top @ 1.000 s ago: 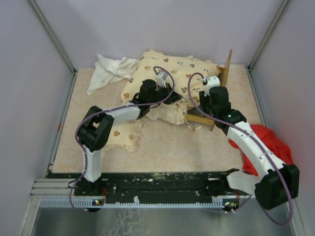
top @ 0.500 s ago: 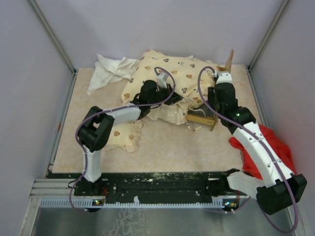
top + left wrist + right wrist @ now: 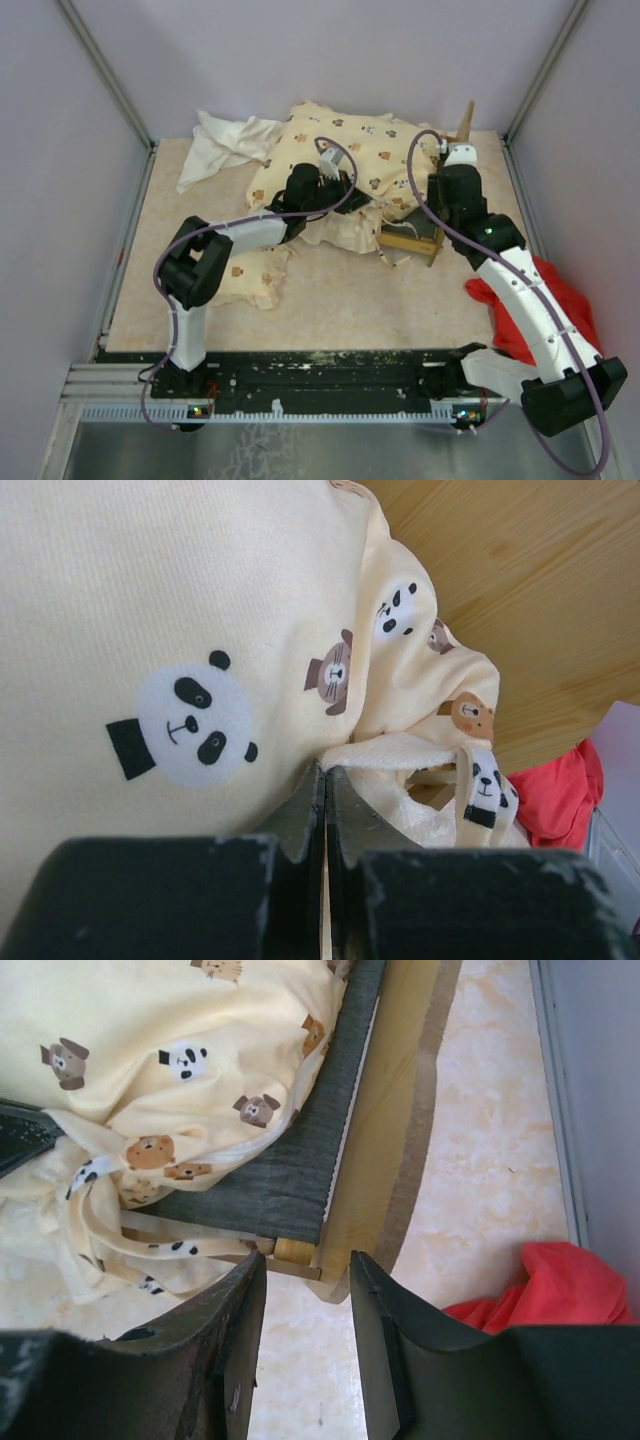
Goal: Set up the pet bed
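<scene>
The pet bed's light wooden frame point(image 3: 412, 240) lies tilted at the back right, its headboard point(image 3: 465, 122) standing up. Its dark grey base point(image 3: 290, 1160) and side rail point(image 3: 390, 1110) cross the middle of the right wrist view. The cream animal-print cushion point(image 3: 350, 150) is bunched partly over the frame. My left gripper point(image 3: 345, 190) is shut on the cushion's edge point(image 3: 400, 755). My right gripper point(image 3: 305, 1270) is open, its fingertips in the air, clear of the frame's near corner point(image 3: 335, 1255). The small matching pillow point(image 3: 255, 275) lies flat by the left arm.
A white cloth point(image 3: 220, 145) is crumpled at the back left. A red cloth point(image 3: 545, 295) lies under the right arm at the right side. Grey walls close in the back and both sides. Cushion ties point(image 3: 150, 1250) hang over the frame's near end.
My right arm has swung right and farther back, and the headboard has shifted slightly with the frame. The left arm and the cushion have stayed put.
</scene>
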### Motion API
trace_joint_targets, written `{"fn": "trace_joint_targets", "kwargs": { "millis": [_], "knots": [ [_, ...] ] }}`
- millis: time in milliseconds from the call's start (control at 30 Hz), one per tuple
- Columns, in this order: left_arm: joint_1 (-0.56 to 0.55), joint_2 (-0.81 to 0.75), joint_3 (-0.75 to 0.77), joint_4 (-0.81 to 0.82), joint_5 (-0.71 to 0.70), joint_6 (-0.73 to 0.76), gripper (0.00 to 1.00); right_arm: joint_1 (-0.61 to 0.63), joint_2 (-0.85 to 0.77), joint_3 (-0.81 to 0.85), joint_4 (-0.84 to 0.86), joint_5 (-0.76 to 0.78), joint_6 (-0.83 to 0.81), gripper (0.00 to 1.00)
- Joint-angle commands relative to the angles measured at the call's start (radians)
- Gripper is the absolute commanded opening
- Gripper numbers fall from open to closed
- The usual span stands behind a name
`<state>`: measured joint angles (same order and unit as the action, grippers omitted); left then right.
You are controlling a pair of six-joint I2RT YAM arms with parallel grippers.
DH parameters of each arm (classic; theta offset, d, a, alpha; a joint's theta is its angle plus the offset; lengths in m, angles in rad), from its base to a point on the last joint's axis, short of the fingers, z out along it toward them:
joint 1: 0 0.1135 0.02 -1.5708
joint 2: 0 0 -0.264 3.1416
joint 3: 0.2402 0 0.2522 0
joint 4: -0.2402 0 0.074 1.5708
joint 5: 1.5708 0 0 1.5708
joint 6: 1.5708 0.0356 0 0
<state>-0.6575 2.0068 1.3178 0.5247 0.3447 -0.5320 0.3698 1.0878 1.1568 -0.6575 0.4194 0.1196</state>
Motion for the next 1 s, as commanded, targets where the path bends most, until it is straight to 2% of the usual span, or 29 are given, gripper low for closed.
{"fn": "trace_joint_targets", "kwargs": {
  "millis": [0, 333, 533, 600, 700, 767, 900, 967],
  "knots": [
    [-0.001, 0.008, 0.022, 0.02, -0.018, 0.021, 0.0, -0.002, -0.065, 0.07, -0.048, 0.006, 0.106, 0.39],
    [-0.001, 0.005, 0.023, 0.015, -0.023, 0.035, 0.0, -0.003, -0.073, 0.038, -0.078, 0.227, 0.092, 0.43],
    [-0.003, 0.001, 0.024, 0.013, -0.029, 0.039, 0.0, -0.013, -0.054, -0.065, 0.135, 0.157, 0.038, 0.43],
    [-0.007, 0.001, 0.024, 0.022, -0.027, 0.041, 0.0, -0.03, -0.028, -0.081, 0.189, 0.166, -0.008, 0.37],
    [-0.013, 0.006, 0.017, 0.071, -0.034, 0.047, 0.0, -0.082, 0.008, -0.111, 0.331, 0.159, -0.102, 0.18],
    [-0.017, 0.012, -0.001, 0.121, -0.045, 0.053, 0.0, -0.125, 0.029, -0.134, 0.415, 0.11, -0.141, 0.1],
    [-0.019, 0.027, -0.001, 0.162, -0.051, 0.051, 0.0, -0.189, 0.075, -0.15, 0.51, 0.029, -0.185, 0.0],
    [-0.019, 0.035, 0.004, 0.181, -0.052, 0.05, 0.0, -0.206, 0.093, -0.162, 0.569, -0.01, -0.216, 0.0]
  ]
}}
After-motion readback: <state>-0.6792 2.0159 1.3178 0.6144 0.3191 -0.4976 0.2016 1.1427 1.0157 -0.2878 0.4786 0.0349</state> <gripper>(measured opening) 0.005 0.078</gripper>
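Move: The upper near corner of the bed's wooden headboard stands just off the open right fingers, about 2 cm ahead, 3 cm to the right and 2 cm lower. From this hand, the loose strap is about 10 cm left, 3 cm ahead and 13 cm down; the patterned cushion's middle is roughly 22 cm left and 13 cm ahead, 12 cm down. From the left hand, the corner lies some 18 cm right, 6 cm back and 6 cm higher. The right hand first eases back about 2 cm, up and to the right to line up with the headboard's edge, swinging its fingers some 10 degrees clockwise, then comes forward and down, closes on the board with one finger on each face and carries on forward and right, the last stretch some 4 cm, drawing the held board along. The left hand keeps its pinch on the cushion's pale cloth and near the end lifts it a centimetre or two while giving slightly to the right. ##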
